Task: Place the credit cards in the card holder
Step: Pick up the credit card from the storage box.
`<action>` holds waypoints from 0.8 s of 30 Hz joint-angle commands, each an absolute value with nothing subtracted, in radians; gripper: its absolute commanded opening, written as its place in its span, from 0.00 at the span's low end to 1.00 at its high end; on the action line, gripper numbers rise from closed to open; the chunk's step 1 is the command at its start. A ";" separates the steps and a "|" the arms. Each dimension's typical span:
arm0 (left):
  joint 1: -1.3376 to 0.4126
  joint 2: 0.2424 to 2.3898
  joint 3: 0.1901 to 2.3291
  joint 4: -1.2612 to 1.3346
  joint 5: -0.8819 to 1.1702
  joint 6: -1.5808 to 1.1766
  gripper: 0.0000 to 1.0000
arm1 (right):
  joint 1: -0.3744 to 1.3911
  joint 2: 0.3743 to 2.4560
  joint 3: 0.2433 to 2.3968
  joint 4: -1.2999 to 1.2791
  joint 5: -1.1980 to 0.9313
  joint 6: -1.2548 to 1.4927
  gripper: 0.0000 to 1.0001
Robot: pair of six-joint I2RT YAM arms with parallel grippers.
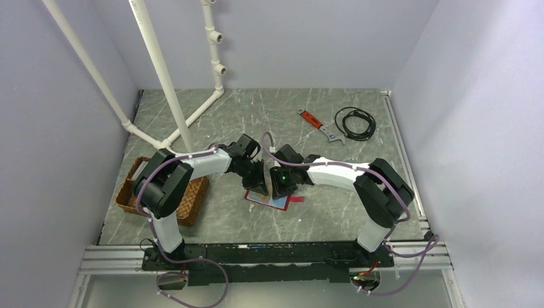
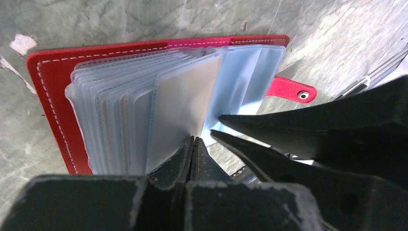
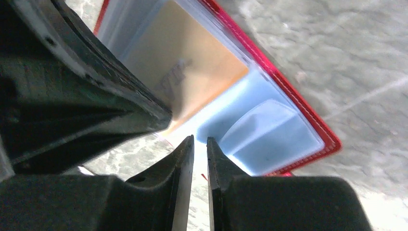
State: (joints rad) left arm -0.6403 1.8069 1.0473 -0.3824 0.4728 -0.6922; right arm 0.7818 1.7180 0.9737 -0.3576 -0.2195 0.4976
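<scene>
The red card holder (image 2: 53,91) lies open on the table, its clear sleeves fanned upward (image 1: 256,197). A gold-brown credit card (image 3: 192,72) sits inside one sleeve, and the light blue sleeve beside it is empty. My left gripper (image 2: 193,140) is shut, its tips against the lower edge of a raised sleeve; I cannot tell whether it pinches that edge. My right gripper (image 3: 200,139) stands slightly open just above the holder, with the blue sleeve, the holder's red edge and the table showing through the narrow gap. Its dark fingers (image 2: 288,125) reach in from the right, tips at the blue sleeve. Both grippers meet over the holder (image 1: 269,183).
A brown wicker tray (image 1: 192,202) stands by the left arm's base. A red-handled wrench (image 1: 317,124) and a coiled black cable (image 1: 355,122) lie at the back right. White pipes (image 1: 160,77) rise at the back left. The holder's snap strap (image 2: 291,90) sticks out to the right.
</scene>
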 commanded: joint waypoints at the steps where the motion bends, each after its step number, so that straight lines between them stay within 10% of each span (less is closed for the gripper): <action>1: -0.631 1.803 1.028 -0.435 0.380 -0.646 0.00 | 0.788 1.623 0.891 -0.407 -0.132 0.474 0.19; 13: -0.626 1.768 1.055 -0.494 0.369 -0.635 0.01 | 0.790 1.638 0.810 -0.367 -0.084 0.474 0.20; 24: -0.625 1.278 1.052 -0.767 0.210 -0.661 0.28 | 0.789 1.550 0.776 -0.423 -0.003 0.489 0.22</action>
State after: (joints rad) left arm -0.6262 1.4906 1.0512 -0.5831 0.3313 -0.6468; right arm 0.7937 1.5696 0.8204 -0.3370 -0.1070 0.5121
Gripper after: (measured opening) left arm 0.244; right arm 0.218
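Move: The credit cards stand in the storage box, about 40 cm to the left hand's left, 9 cm ahead and a couple of centimetres higher. The box's middle is some 34 cm left and 1 cm ahead. The card holder lies open just below the left fingertips, its middle about 2 cm ahead; from the right hand that middle is 2 cm ahead and 3 cm left, with the red strap 7 cm right and 1 cm ahead. Upward and to the left, after nearly half a second of staying put, the left hand comes free of the clear card sleeve, rising about 8 cm and gaining speed towards the storage box while its shut fingers part to about a quarter open. The right hand slides some 3 cm right and slightly back, low over the blue pocket to the holder's near right corner, its fingers still slightly open. ##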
